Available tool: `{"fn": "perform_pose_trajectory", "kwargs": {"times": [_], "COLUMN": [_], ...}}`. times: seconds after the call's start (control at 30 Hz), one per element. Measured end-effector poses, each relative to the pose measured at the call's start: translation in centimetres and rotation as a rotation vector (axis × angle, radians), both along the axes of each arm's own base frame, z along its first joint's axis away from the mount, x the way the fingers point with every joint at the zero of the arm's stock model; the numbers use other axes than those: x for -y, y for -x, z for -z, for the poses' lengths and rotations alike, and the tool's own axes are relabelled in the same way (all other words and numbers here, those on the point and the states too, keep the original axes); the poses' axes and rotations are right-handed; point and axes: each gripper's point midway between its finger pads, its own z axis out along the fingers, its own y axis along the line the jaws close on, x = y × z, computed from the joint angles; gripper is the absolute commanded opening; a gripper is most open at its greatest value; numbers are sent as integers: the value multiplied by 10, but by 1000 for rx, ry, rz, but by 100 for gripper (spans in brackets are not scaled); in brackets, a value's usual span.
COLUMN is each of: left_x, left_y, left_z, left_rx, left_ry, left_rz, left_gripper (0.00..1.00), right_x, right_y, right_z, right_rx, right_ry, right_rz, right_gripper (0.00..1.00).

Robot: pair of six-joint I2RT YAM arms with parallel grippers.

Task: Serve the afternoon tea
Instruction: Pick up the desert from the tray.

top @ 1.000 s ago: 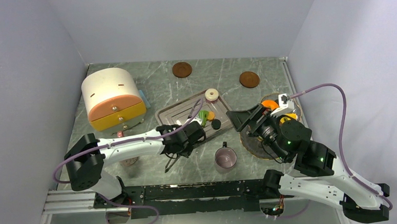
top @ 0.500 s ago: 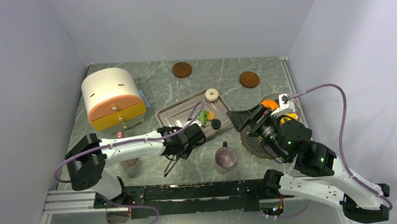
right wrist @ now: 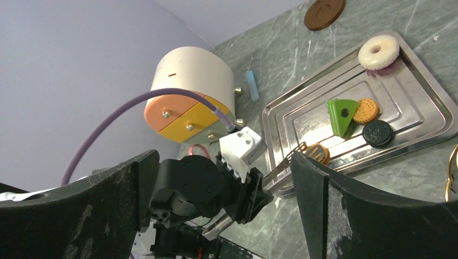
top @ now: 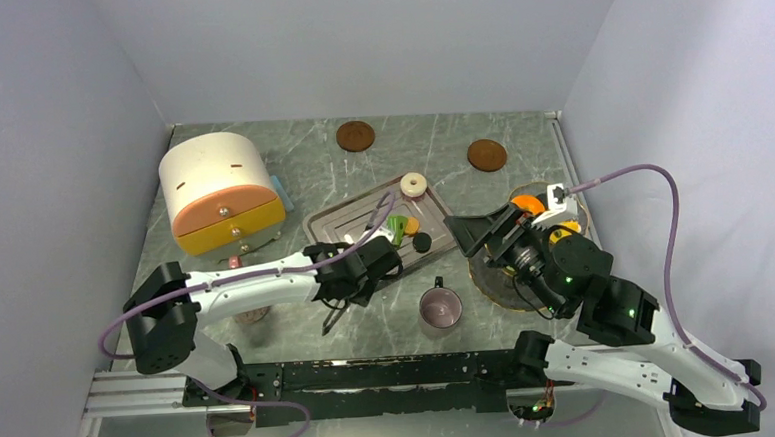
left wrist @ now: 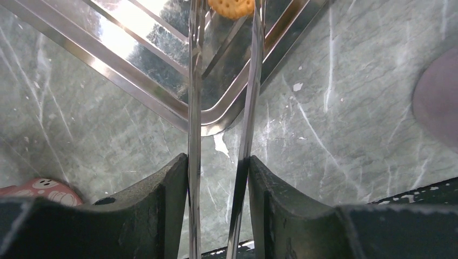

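Note:
My left gripper (top: 369,267) is shut on the handles of metal tongs (left wrist: 248,108), whose tips reach over the steel tray (top: 336,224) and are open around an orange cookie (left wrist: 231,6), also seen in the right wrist view (right wrist: 317,153). On the tray lie a cream ring (top: 414,184), a green wedge (top: 397,224), another orange cookie (top: 411,225) and a black cookie (top: 422,242). The pinkish metal mug (top: 439,307) stands upright on the table in front of the tray. My right gripper (top: 477,236) is open and empty, raised to the right of the tray.
A round plate (top: 571,212) with orange pieces (top: 525,204) lies under the right arm. Two brown coasters (top: 355,136) (top: 486,154) lie at the back. A cream box with orange and yellow drawers (top: 220,192) stands at the left. A red-patterned object (left wrist: 38,189) lies by the left gripper.
The left gripper with the tongs has shifted only slightly. The right arm has barely moved.

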Motion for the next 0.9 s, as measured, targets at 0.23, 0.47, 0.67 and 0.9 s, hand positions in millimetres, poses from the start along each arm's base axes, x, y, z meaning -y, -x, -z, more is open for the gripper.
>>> {"fn": "perform_pose_trajectory", "kwargs": {"times": [0.23, 0.47, 0.67, 0.9], "left_x": [5, 6, 9, 13], "left_y": [-6, -10, -14, -18], "left_z": [-18, -27, -38, -55], "left_rx": [37, 54, 77, 103], "left_ry": [35, 33, 44, 83], "left_rz": [-8, -15, -22, -24], "left_gripper": [45, 44, 44, 43], "right_x": [1, 1, 1, 0], "right_y": [0, 0, 0, 0], "right_z": [-1, -1, -1, 0], "right_rx": [1, 1, 2, 1], "right_ry": [-2, -2, -1, 0], "right_rz": [0, 0, 1, 1], "right_gripper": [96, 96, 96, 96]}}
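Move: The left gripper already holds the tongs, which have the near orange biscuit between their tips, about 10 cm ahead of the gripper, 3 cm to its right and 6 cm below. From this gripper, the green cake slice lies roughly 17 cm ahead and 8 cm right. The black cookie is about 13 cm ahead and 12 cm right, both on the tray some 6 cm down. From the idle right gripper the biscuit is roughly 10 cm ahead, 12 cm left and 33 cm below. Raise the left gripper steadily by about 5.5 cm, easing it some 2 cm forward so the tongs come up over the near end of the tray. Keep the fingers closed on the tongs so that their tips go on pinching the orange biscuit, and let the wrist tilt up slightly, under 10 degrees. ##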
